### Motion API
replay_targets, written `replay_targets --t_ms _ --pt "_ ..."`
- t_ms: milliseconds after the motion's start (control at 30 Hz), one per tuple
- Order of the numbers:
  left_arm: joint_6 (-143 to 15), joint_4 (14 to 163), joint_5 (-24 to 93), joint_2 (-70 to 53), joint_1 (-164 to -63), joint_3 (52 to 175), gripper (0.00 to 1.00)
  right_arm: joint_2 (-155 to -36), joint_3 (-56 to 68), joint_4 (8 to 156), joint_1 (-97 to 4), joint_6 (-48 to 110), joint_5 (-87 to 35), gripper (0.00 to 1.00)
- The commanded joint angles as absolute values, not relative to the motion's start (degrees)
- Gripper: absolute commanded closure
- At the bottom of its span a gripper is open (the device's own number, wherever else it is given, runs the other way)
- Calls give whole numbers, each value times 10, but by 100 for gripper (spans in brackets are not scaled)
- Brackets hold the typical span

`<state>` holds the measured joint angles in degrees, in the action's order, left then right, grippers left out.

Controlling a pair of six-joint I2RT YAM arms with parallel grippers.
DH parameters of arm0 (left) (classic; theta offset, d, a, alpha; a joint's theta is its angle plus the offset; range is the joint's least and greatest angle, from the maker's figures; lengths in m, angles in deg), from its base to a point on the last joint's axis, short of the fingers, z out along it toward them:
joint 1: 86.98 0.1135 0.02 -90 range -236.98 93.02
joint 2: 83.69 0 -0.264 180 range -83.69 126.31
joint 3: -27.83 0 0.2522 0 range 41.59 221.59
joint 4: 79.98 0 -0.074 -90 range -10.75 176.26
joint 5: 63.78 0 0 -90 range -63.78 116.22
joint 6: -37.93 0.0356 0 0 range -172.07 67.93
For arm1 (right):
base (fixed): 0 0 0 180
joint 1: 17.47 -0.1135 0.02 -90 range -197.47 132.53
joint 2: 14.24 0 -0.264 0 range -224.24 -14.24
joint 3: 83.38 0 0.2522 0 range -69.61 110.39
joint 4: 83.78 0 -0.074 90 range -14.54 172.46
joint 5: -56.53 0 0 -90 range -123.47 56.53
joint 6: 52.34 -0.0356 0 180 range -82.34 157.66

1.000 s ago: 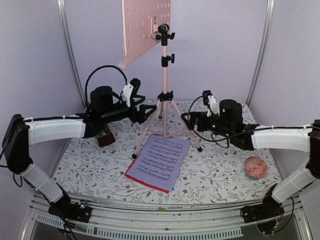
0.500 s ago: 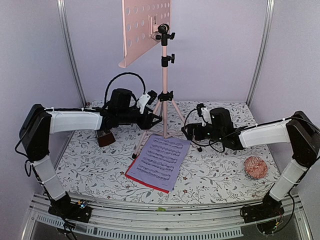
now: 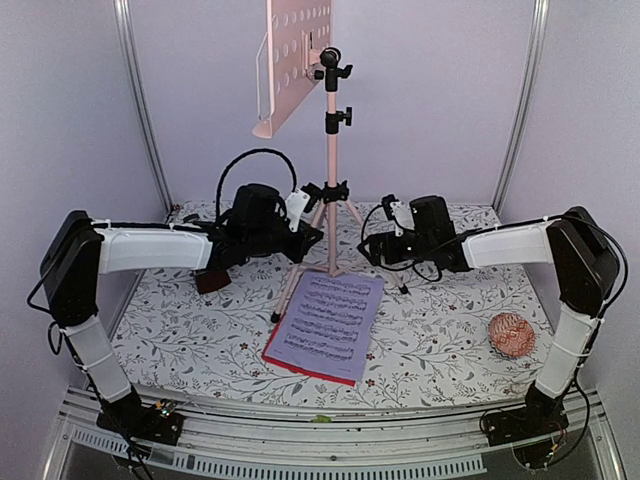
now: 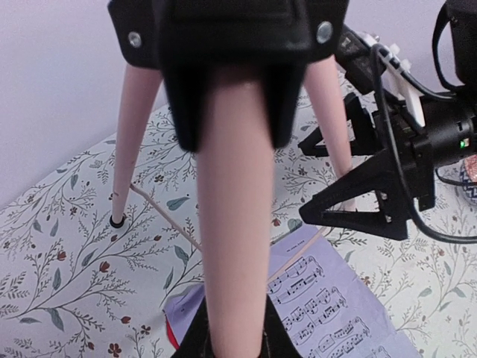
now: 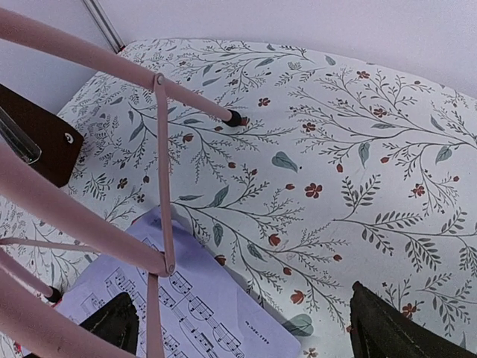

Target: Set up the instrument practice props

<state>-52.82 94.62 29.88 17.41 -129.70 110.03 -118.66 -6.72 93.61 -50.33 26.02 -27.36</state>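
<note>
The pink music stand (image 3: 329, 150) stands at the back of the table, its perforated desk (image 3: 290, 60) up high and turned edge-on. My left gripper (image 3: 305, 237) is shut on the stand's front left leg (image 4: 232, 224), which fills the gap between the fingers (image 4: 232, 337). My right gripper (image 3: 372, 246) hangs open beside the right leg; in its wrist view (image 5: 250, 332) nothing sits between the fingers. The lilac sheet of music (image 3: 325, 322) lies on a red one under the tripod (image 5: 186, 306). The dark brown metronome (image 3: 210, 279) is mostly hidden behind my left arm (image 5: 37, 142).
A small pink knitted ball (image 3: 511, 335) lies at the right of the flowered table cover (image 3: 440, 330). The tripod's thin braces (image 5: 162, 171) and rear leg foot (image 5: 234, 118) cross the space left of my right gripper. Lilac walls and metal posts close in the back.
My left gripper closed onto the stand's leg. The stand turned and shifted right, its desk now more edge-on. The sheets slid slightly right. My right arm reached closer to the stand.
</note>
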Motion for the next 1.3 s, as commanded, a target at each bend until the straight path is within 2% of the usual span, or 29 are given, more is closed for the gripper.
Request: replay_targets --t_ms 0,333,600,767,800,1133,1267 --pt "-587 931 221 153 -1352 1076 100 -1227 -9 921 -479 285 -286 1" --pt "-766 884 55 182 -1459 1106 100 -1327 131 910 -463 341 -228 1" --pt "-870 790 -2 282 -1515 1234 100 -1392 217 908 -464 370 -113 1" --pt "-904 778 -10 326 -1517 1266 100 -1383 225 899 -463 403 -87 1" --pt "-904 779 -11 327 -1517 1265 98 -1376 222 895 -463 406 -88 1" --pt "-834 822 32 251 -1501 1233 53 -1294 173 875 -463 411 -93 1" --pt "-814 848 64 194 -1487 1184 42 -1266 150 876 -463 402 -102 1"
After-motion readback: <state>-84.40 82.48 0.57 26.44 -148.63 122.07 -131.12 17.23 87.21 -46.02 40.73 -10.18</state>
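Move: Between the left fingers is the stand's front-left leg, still pinched; the tripod collar is about 2 cm ahead, 4 cm right and 9 cm above. The sheet music's middle lies some 8 cm back, 1 cm right and 19 cm below. For the open right hand, the stand's right leg runs beside its near finger, roughly 2 cm back and 2 cm left, and the collar is 7 cm left, level ahead, about 15 cm up. Swinging the stand round counter-clockwise, the left hand drags the pinched leg back and right, about 6 by 7 cm, wrist turning some 30 degrees counter-clockwise, then opens halfway while drawing farther back and down. The wide-open right hand pushes the right leg forward with its near finger, about 8 cm and somewhat left, then rises 5 cm. ##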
